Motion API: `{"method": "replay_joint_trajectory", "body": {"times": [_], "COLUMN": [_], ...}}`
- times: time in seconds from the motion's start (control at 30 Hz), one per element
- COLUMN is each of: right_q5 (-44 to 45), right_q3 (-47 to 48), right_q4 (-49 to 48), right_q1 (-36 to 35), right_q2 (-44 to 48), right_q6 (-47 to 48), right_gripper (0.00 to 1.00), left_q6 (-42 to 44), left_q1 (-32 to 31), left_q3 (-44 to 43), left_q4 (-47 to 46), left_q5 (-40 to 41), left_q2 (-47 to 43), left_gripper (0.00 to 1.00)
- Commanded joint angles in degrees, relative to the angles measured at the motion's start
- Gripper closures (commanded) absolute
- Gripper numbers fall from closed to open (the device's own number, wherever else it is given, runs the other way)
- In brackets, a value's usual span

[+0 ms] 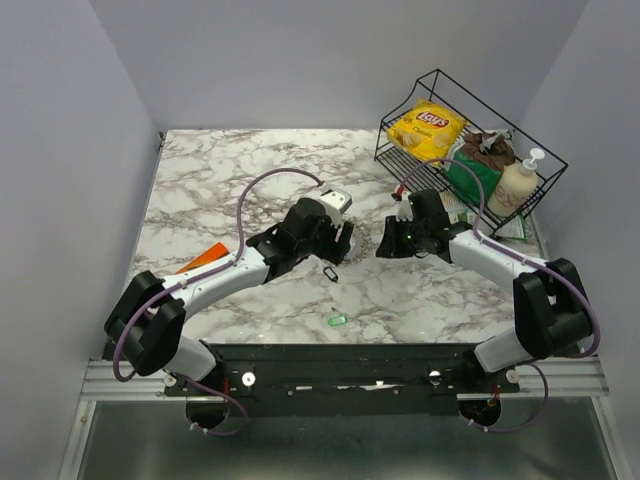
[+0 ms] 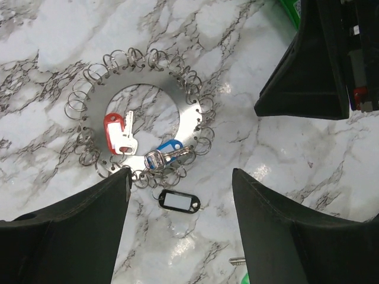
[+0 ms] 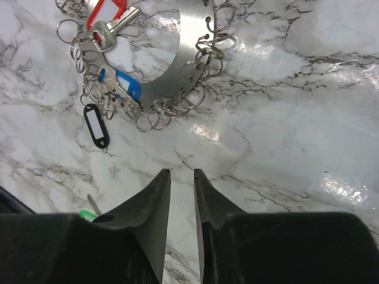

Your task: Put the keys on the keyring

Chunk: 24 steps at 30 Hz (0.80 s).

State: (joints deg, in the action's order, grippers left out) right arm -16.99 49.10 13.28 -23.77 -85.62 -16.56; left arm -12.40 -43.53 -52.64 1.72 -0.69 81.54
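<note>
The keyring (image 2: pixel 192 112) is a flat silvery metal ring edged with several small split rings, lying on the marble between both arms (image 1: pixel 362 242). A red key (image 2: pixel 117 132) and a blue key (image 2: pixel 169 148) hang on it, along with a small black tag (image 2: pixel 179 202). A green key (image 1: pixel 337 320) lies loose nearer the table's front edge. My left gripper (image 2: pixel 180 177) hovers open over the ring's near side and the tag, holding nothing. My right gripper (image 3: pixel 181 173) stands right of the keyring (image 3: pixel 190 35) with its jaws only slightly apart and nothing between them.
A black wire basket (image 1: pixel 545 185) at the back right holds a yellow chip bag (image 1: pixel 428 128), a soap bottle (image 1: pixel 515 185) and a green pack. An orange object (image 1: pixel 203 258) lies under the left arm. The right gripper (image 2: pixel 308 59) shows close by in the left wrist view.
</note>
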Motion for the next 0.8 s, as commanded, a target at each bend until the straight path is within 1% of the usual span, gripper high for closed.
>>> {"method": "replay_joint_trajectory", "body": {"times": [0.0, 0.03, 0.1, 0.13, 0.17, 0.2, 0.23, 0.3, 0.33, 0.37, 0.4, 0.43, 0.47, 0.5, 0.53, 0.57, 0.63, 0.77], "right_q5": [-10.8, -11.9, -8.9, -7.5, -3.4, -1.5, 0.2, 5.0, 7.0, 11.5, 13.5, 15.4, 19.8, 21.8, 23.7, 26.6, 29.4, 33.6], "right_q3": [-0.8, -1.0, -0.9, -0.7, -0.2, 0.9, 1.4, 3.4, 4.2, 5.2, 6.1, 7.9, 8.8, 9.5, 10.8, 11.6, 12.8, 15.4], "right_q4": [-3.5, -4.7, -4.2, -2.8, -1.8, -0.8, 0.7, 2.0, 3.1, 3.9, 4.6, 6.0, 6.7, 7.1, 7.9, 8.4, 9.5, 10.9], "right_q1": [0.4, 0.2, -1.0, -1.6, -2.2, -3.6, -4.3, -7.2, -8.4, -11.2, -12.5, -13.7, -16.3, -17.4, -18.4, -20.1, -21.3, -23.2], "right_q2": [-0.2, 0.0, 0.5, 0.5, 0.6, 0.5, 0.3, -0.5, -0.9, -1.6, -3.3, -4.2, -5.3, -7.1, -8.1, -8.9, -11.1, -13.9], "right_q6": [-3.1, -2.9, -1.2, 0.0, 2.0, 2.8, 3.5, 5.3, 6.0, 7.1, 7.8, 8.6, 10.0, 10.8, 11.5, 13.0, 14.4, 18.8], "right_gripper": [0.69, 0.68, 0.68, 0.66, 0.65, 0.63, 0.58, 0.55, 0.52, 0.51, 0.49, 0.45, 0.45, 0.43, 0.38, 0.36, 0.32, 0.32], "left_q6": [2.9, 2.4, 0.7, 0.3, -0.3, -2.0, -2.7, -4.8, -7.2, -8.4, -9.6, -11.8, -12.7, -13.6, -14.4, -15.4, -16.2, -17.3], "left_q1": [-1.3, -1.0, -0.3, 0.3, 1.8, 2.7, 3.7, 7.7, 9.1, 10.9, 13.8, 15.4, 16.7, 18.8, 19.7, 20.2, 21.5, 22.2], "left_q3": [-1.8, -0.7, 0.1, 0.8, 1.2, 1.6, 2.5, 3.6, 4.8, 5.5, 6.1, 7.3, 7.6, 8.1, 8.8, 8.9, 9.0, 9.7], "left_q4": [2.4, 1.7, 0.7, 0.7, 0.3, 0.3, 0.1, -0.6, -1.0, -1.4, -1.7, -3.1, -3.6, -4.1, -4.6, -5.2, -5.7, -7.2], "left_q5": [4.3, 4.7, 4.8, 4.0, 3.4, 2.7, 0.7, -2.6, -5.9, -7.6, -9.1, -10.5, -12.9, -14.1, -15.5, -17.4, -18.8, -20.8], "left_q2": [1.0, 0.4, -0.9, -1.3, -1.7, -2.6, -3.0, -4.7, -5.3, -5.9, -6.5, -7.5, -8.1, -8.8, -9.1, -9.3, -9.4, -8.6], "left_gripper": [0.23, 0.23, 0.23, 0.23, 0.23, 0.23, 0.23, 0.22, 0.23, 0.22, 0.22, 0.22, 0.22, 0.21, 0.21, 0.2, 0.2, 0.19]}}
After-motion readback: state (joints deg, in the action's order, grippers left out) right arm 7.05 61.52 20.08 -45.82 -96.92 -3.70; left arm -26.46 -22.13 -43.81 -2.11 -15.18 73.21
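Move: The black key tag lies some 12 cm left of the right hand, 2 cm nearer the base and about 6 cm below. From that hand the keyring's middle is about 6 cm ahead and 9 cm left, the blue-tagged key on its near rim 2 cm ahead and 10 cm left, and the green tag 13 cm back and 9 cm left. For the left hand, the black tag is 2 cm back, 3 cm left and about 14 cm down. Leftward sweep of both hands: the right goes about 7 cm towards the black tag, rising slightly before it sinks 2–3 cm, its fingers steepening towards the table and opening from about a third to two-thirds. The left hand, staying wide open, first dips a little, then clears out from over the keyring, about 9 cm left and 3 cm forward, turning as it goes. ##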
